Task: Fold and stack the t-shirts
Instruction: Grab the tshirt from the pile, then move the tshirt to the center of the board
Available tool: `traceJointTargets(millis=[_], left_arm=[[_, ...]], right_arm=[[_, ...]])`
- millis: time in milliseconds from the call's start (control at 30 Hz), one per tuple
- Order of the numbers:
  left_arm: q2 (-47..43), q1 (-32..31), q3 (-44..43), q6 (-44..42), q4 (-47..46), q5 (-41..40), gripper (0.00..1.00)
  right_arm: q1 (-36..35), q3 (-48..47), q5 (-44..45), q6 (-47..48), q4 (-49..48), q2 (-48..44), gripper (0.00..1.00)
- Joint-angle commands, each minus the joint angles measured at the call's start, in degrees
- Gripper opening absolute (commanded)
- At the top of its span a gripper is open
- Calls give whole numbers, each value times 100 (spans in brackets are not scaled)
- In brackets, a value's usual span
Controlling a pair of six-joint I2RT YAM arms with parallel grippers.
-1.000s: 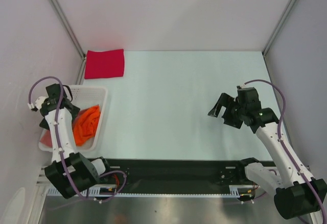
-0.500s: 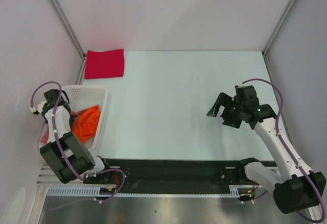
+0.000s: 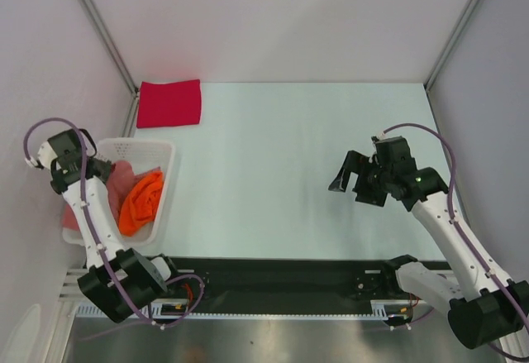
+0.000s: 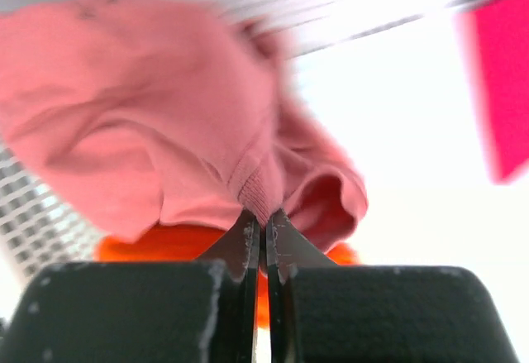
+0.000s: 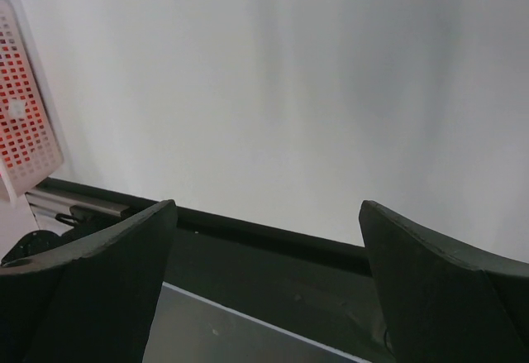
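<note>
My left gripper [image 4: 264,218] is shut on the ribbed collar of the salmon-pink t-shirt [image 4: 157,123], which bunches just beyond the fingertips. In the top view this pink t-shirt [image 3: 121,179] rises out of the white mesh basket [image 3: 162,150], held by the left gripper [image 3: 97,167] over the basket's left side. An orange t-shirt [image 3: 140,200] lies crumpled in the basket beneath it, and shows below the pink cloth as orange t-shirt [image 4: 165,243]. A crimson red t-shirt [image 3: 169,102] lies folded flat at the table's far left corner. My right gripper [image 3: 351,183] hangs open and empty above the right half of the table.
The basket's mesh wall [image 5: 21,107] shows at the left edge of the right wrist view. A black rail [image 3: 281,274] runs along the near table edge between the arm bases. Pale walls with metal corner posts [image 3: 103,28] enclose the table.
The left gripper has closed on the pink t-shirt's collar and begun lifting it out of the basket. The right arm has shifted only slightly leftward, still open.
</note>
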State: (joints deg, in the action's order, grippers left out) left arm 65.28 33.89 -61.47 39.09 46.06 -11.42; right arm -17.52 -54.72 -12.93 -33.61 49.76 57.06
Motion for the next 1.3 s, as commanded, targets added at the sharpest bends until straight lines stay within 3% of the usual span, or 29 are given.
traceJointTargets(millis=[0,200,267,467,533,567,667,700,800,900,967,1033,1133,1267], left_arm=[[-288,-267,-1066,213,50,903,0],[-182,-892,-3070,476,-18,1607,0],[-129,-945,-3791,695,-324,2370,0],[37,-1305,-4926,2134,-2757,4434,0],[125,-1402,-5163,2732,-3995,4875,0],[291,-1446,-5243,3458,-4992,5312,0],[765,-1990,-5822,4384,-5782,5737,1],[907,-2435,-5997,4483,-5967,5826,0],[1233,-3384,-6377,4502,-6038,6045,0],[1216,-4421,-5852,4213,-6039,6178,0],[1259,-5020,-5054,3994,-6048,6353,0],[1277,-5339,-4658,3914,-5952,6484,0],[1050,-5551,-3780,3013,-5120,6390,1],[776,-5551,-2828,1420,-2285,5678,0]], right_arm=[[-103,-320,27,144,96,-195,100],[-120,-259,-140,161,8,-625,100],[-120,-241,-166,187,-27,-687,100],[-111,-30,-377,109,-326,-836,100],[-103,66,-421,65,-431,-889,100],[-85,93,-430,12,-458,-942,100],[-24,146,-421,-41,-537,-1082,100],[-6,154,-404,-67,-555,-1135,100],[117,269,-324,-286,-686,-1380,100],[257,374,-447,-348,-845,-1626,100],[310,357,-613,-192,-906,-1706,100],[328,304,-1025,151,-993,-1698,100],[328,67,-1256,503,-855,-1610,97],[328,-4,-1045,785,-669,-1663,96]])
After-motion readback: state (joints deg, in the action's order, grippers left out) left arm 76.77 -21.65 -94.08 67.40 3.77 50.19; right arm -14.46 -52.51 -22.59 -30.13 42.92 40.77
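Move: The left fingers are already pinching the pink t-shirt above the basket. The clear middle of the table, where they carry it, lies about 47 cm to the right, 9 cm ahead and 18 cm below. The orange t-shirt in the basket is roughly 7 cm right, 4 cm back and 13 cm down; the folded red shirt is some 36 cm ahead and 12 cm right. From the right hand, the table's middle is about 21 cm left, 11 cm ahead and 17 cm below. Up in a fast swing, the left hand hauls the pinched pink t-shirt out of the basket, rising over 50 cm while sweeping right, then sinks about 20 cm, still travelling right, some 44 cm across in all. Its wrist swings clockwise until the fingers point right and nearly level, their grip kept. The open right hand rises about 7 cm, its fingers tipping up. ##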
